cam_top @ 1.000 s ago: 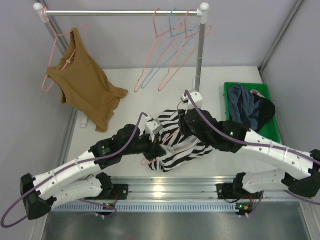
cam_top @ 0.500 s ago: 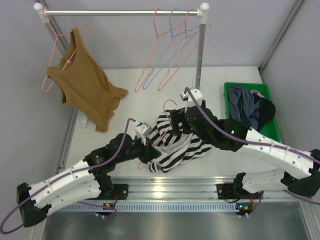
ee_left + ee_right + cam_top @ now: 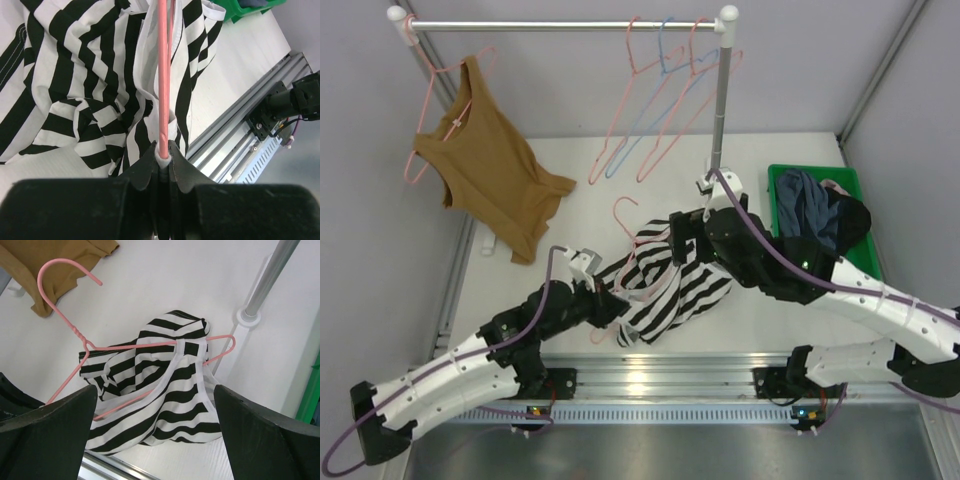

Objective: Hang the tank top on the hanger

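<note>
The striped tank top (image 3: 670, 290) is bunched over the pink hanger (image 3: 623, 212) in mid-table, with the hook pointing toward the far left. In the right wrist view the hanger (image 3: 64, 269) threads through the tank top (image 3: 175, 395), and one end pokes out on the right. My left gripper (image 3: 604, 302) is shut on the hanger's near corner, with white hem pinched alongside the wire (image 3: 163, 75) at the left gripper (image 3: 164, 154). My right gripper (image 3: 678, 246) hovers open above the tank top (image 3: 70, 75), its fingers (image 3: 50, 425) wide apart around nothing.
A clothes rack (image 3: 560, 25) spans the back, carrying a brown tank top (image 3: 490, 175) on a pink hanger and spare pink and blue hangers (image 3: 660, 100). Its post (image 3: 720, 100) stands just behind my right arm. A green bin (image 3: 780, 185) of dark clothes sits on the right.
My right gripper has opened, let go of the striped fabric and risen a little. The left arm has pulled the hanger and top leftward and nearer, uncovering the hook.
</note>
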`<state>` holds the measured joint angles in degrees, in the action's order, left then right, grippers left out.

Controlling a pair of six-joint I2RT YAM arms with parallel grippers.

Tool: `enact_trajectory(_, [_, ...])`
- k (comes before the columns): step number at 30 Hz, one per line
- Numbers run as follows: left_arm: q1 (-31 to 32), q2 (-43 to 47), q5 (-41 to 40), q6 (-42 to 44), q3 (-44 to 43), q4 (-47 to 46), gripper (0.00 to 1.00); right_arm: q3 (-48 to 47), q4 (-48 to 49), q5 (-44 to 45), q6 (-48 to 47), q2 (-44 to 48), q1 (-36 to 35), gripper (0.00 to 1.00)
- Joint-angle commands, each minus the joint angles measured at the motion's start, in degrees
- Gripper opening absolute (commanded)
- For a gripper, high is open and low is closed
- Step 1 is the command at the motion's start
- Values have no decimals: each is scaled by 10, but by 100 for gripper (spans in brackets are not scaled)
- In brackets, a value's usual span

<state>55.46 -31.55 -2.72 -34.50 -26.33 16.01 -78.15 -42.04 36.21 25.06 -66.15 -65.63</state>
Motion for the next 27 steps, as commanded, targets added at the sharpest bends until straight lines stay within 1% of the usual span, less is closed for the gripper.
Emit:
enact_trajectory(1, [-1,15,-36,-28,7,-7,0,-34,-4,19,-5,25,-9,100])
enact_trajectory(5, [-1,32,-87,-49,11,16,0,-43,-11,24,-11,34,-9,100])
enact_trajectory(6, [-1,33,-111,-50,8,22,0,-44,-13,24,-11,36,-10,100])
enact_trajectory(10, [-2,33,-166,-42,-9,62,0,-50,-20,25,-14,44,-9,100])
enact_trajectory(14, [-5,4,-200,-23,-31,88,0,-52,-26,23,-16,46,-9,100])
enact_trajectory(17, [-25,-22,-189,-8,-46,87,0,-50,-27,21,-16,52,-9,100])
enact_trajectory(19, [-56,-34,-178,2,-62,84,0,-51,-30,20,-16,56,-9,100])
enact_trajectory(20, [-71,-46,-158,15,-71,82,0,-51,-31,20,-15,56,-9,100])
enact_trajectory(21, [-110,-50,-143,24,-76,81,0,-50,-32,19,-14,57,-9,100])
enact_trajectory(23, [-161,-62,-107,47,-87,68,0,-52,-35,19,-13,59,-9,100])
enact_trajectory(24, [-219,-66,-57,55,-91,66,0,-53,-37,18,-12,60,-9,100])
enact_trajectory(26, [-272,-78,-11,74,-103,51,0,-54,-42,17,-12,63,-9,100])
enact_trajectory(27, [-313,-83,20,80,-109,48,0,-55,-44,16,-12,65,-9,100])
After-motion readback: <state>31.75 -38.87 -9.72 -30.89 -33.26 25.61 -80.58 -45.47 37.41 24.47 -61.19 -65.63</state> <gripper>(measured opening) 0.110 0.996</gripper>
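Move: The left hand already pinches the pink hanger carrying the striped tank top, whose middle lies about 13 cm ahead, 11 right and 9 below. The rail's free stretch is some 42 cm ahead, 15 left and 40 up from that hand; beneath the rail, the brown tank top hangs about 40 ahead, 27 left and 12 up. From the right hand, the free stretch is roughly 36 cm ahead, 30 left and 25 up. Left hand swings its pinched hanger about 10 cm left and forward, turning counter-clockwise; open right hand edges away. ##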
